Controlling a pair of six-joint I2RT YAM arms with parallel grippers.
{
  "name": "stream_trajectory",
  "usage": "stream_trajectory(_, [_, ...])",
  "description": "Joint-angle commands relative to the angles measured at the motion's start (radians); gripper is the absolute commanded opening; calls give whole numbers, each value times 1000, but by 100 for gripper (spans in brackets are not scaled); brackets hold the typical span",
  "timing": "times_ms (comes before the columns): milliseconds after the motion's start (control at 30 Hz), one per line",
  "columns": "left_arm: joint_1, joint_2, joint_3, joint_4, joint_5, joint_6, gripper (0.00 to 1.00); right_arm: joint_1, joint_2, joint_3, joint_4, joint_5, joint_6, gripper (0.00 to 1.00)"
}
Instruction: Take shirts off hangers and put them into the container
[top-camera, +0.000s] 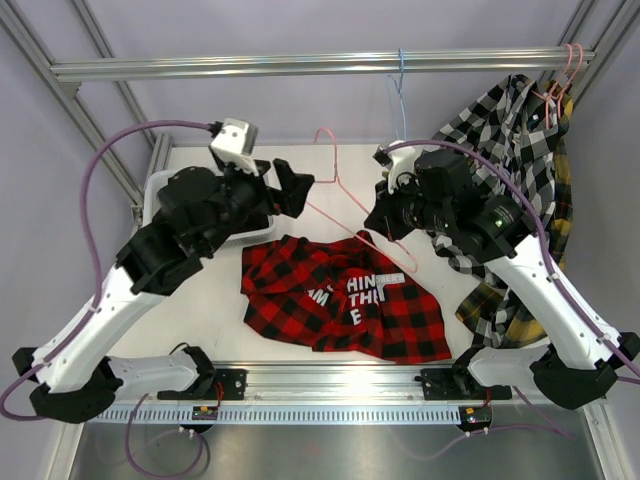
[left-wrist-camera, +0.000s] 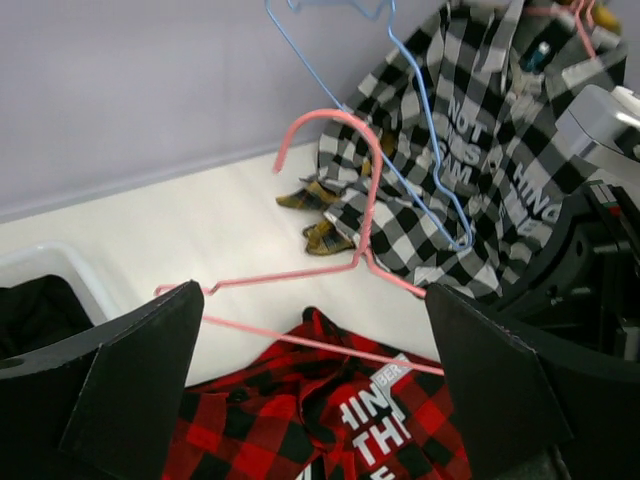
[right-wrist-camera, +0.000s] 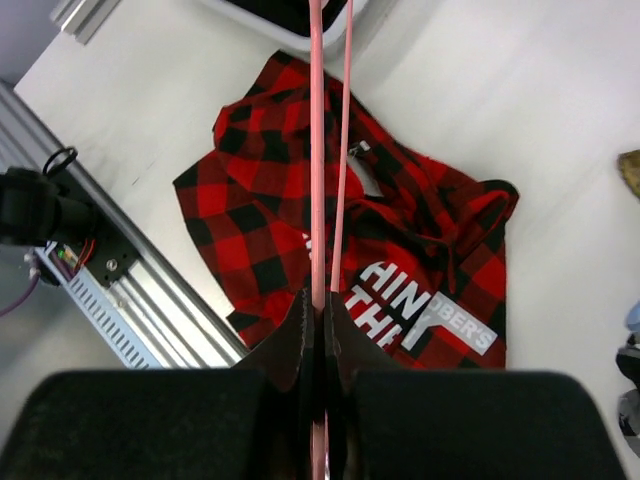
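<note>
A red-and-black plaid shirt (top-camera: 340, 300) with white lettering lies crumpled on the table, off its hanger. A pale pink hanger (top-camera: 338, 185) is lifted above it, and my right gripper (top-camera: 379, 218) is shut on its wire (right-wrist-camera: 318, 200), with the red shirt (right-wrist-camera: 290, 220) below. My left gripper (left-wrist-camera: 315, 390) stands wide open over the red shirt (left-wrist-camera: 330, 420), nothing between its fingers (left-wrist-camera: 140, 370); the pink hanger (left-wrist-camera: 360, 210) lies just beyond them. The white container (left-wrist-camera: 60, 268) at the left holds a black shirt (left-wrist-camera: 30, 310). In the top view my left arm mostly hides the container (top-camera: 155, 195).
A black-and-white check shirt (top-camera: 505, 140) hangs at the right from another pink hanger (top-camera: 565, 75), with yellow plaid cloth (top-camera: 500, 310) below it. A bare light blue hanger (top-camera: 400, 90) hangs from the metal rail (top-camera: 300, 65). Frame posts stand at both sides.
</note>
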Motion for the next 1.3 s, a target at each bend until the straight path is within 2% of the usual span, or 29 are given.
stream_trajectory(0, [-1, -96, -34, 3, -81, -16, 99, 4, 9, 114, 50, 120, 53, 0])
stream_trajectory(67, [-1, -153, -81, -4, -115, -20, 99, 4, 14, 145, 84, 146, 78, 0])
stream_trajectory(300, [-1, -299, -354, -96, -245, -117, 99, 4, 67, 293, 152, 425, 99, 0])
stream_trajectory(433, [-1, -358, -535, -118, -247, -232, 99, 3, 159, 367, 164, 510, 112, 0])
stream_trajectory(567, [-1, -385, -626, -125, -223, -286, 99, -23, 230, 416, 190, 528, 129, 0])
stream_trajectory(800, [-1, -386, -689, -148, -201, -296, 99, -68, 350, 458, 227, 533, 159, 0])
stream_trajectory(967, [-1, -379, -715, -150, -155, -301, 99, -86, 389, 407, 245, 539, 205, 0])
stream_trajectory(1267, [-1, -360, -758, -116, -83, -318, 99, -88, 293, 206, 238, 602, 331, 0])
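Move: The right hand holds the pink hanger; its place on the rail is about 17 cm ahead, straight on and 20 cm up, with the blue hanger just as far ahead, 6 cm right, 8 cm up. The open left hand has the red-and-black shirt some 9 cm back, 13 cm right and 43 cm below, and the container about 14 cm ahead, 19 cm left, 42 cm below. Right lifts the hanger over the rail, about 16 cm forward, then lowers; open left sinks 25 cm shirtwards. ##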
